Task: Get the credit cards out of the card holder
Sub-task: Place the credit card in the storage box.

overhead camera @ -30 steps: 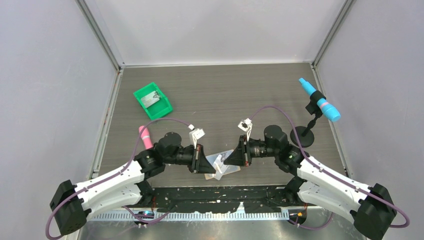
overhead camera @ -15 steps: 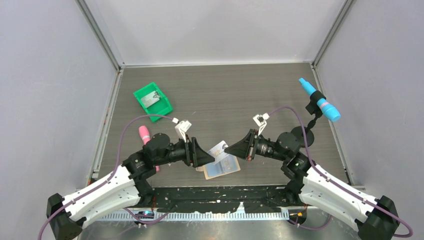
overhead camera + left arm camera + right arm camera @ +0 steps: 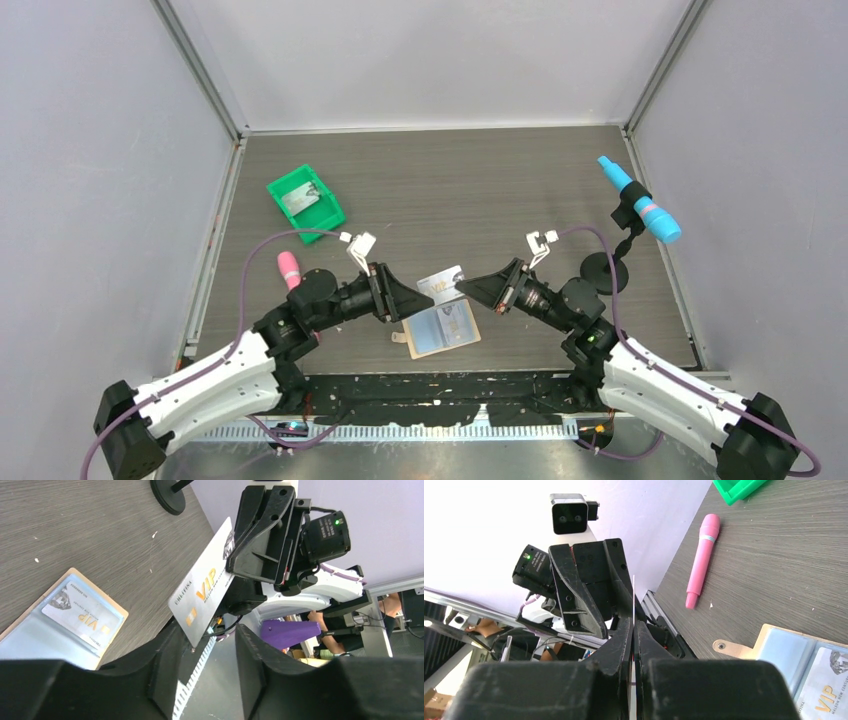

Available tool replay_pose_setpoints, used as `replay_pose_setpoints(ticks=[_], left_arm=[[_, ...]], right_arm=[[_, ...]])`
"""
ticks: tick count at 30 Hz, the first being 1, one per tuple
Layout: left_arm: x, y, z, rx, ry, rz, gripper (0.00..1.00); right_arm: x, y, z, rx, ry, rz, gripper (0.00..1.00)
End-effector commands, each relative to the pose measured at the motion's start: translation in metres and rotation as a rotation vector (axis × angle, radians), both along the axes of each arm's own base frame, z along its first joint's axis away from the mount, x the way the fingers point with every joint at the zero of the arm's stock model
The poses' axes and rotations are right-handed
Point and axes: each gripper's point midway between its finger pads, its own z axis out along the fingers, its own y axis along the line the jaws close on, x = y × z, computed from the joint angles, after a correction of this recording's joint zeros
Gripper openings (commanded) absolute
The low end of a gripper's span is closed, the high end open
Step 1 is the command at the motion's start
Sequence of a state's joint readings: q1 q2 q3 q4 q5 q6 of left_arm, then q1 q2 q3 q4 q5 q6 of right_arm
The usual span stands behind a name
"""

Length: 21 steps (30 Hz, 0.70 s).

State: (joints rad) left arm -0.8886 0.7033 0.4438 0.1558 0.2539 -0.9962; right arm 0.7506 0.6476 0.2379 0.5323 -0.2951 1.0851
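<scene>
The card holder lies spread open on the table between the two arms, tan with blue inner panels, its strap tab pointing left. One of the credit cards still sits in a blue pocket. A second credit card, pale with gold "VIP" print, hangs in the air above the holder. My right gripper is shut on its right edge, and the right wrist view shows it edge-on. My left gripper is open, its fingers on either side of the card's lower corner without pinching it.
A green bin with a grey item inside stands at the back left. A pink marker lies beside the left arm. At the right, a blue pen-like tool sits on a black stand. Grey walls enclose the table.
The left gripper has opened and risen. The holder now lies flat and open on the table. The right gripper has risen, lifting one card clear.
</scene>
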Motion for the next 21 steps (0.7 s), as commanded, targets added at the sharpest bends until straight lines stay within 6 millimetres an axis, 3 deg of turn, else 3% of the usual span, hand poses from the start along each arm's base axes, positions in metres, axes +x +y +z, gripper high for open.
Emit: replay_pose_setpoints(ticks=[1,4,9,12,18,21], left_arm=[[0.006,-0.007,0.027,-0.092,-0.053,0.003,0.37],[0.008,-0.008,0.030,-0.099,-0.056,0.006,0.22],[0.013,-0.006,0.031,-0.098,-0.062,0.036,0.07],[0.017,-0.006,0.029,-0.076,-0.057,0.047,0.00],[0.032,0.006,0.025,-0.001,-0.075,0.105,0.00],[0.046,0.018,0.024,0.046,-0.085,0.148,0.00]], right_arm=[[0.006,-0.007,0.021,0.098,-0.026,-0.051,0.05],[0.006,-0.009,0.015,0.096,-0.010,-0.062,0.05],[0.006,-0.009,0.009,0.086,-0.002,-0.064,0.06],[0.006,-0.009,0.006,0.078,0.000,-0.063,0.15],[0.006,-0.014,-0.003,0.028,-0.008,-0.080,0.42],[0.006,-0.020,-0.006,-0.027,-0.026,-0.107,0.67]])
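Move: The card that my right hand holds is right at my left hand's half-open fingers, its middle about 3 cm ahead and 2 cm to the right, level with them. The open card holder lies under my left hand, some 15 cm down, 3 cm back and 2 cm right. The storage box is about 31 cm ahead, 32 cm left and 14 cm below. From my right hand, the card's middle is 3 cm to the left, and the left fingertips are 5 cm left and 2 cm back. I take the card over in mid-air: my left hand eases barely a centimetre right and forward while its fingers close fully and pinch the card's near-left part. Only then do my right fingers open to about half and come free, that hand sinking and drifting right a good centimetre. My left hand then sets off forward with the card, about 2 cm, turning slightly counter-clockwise. ##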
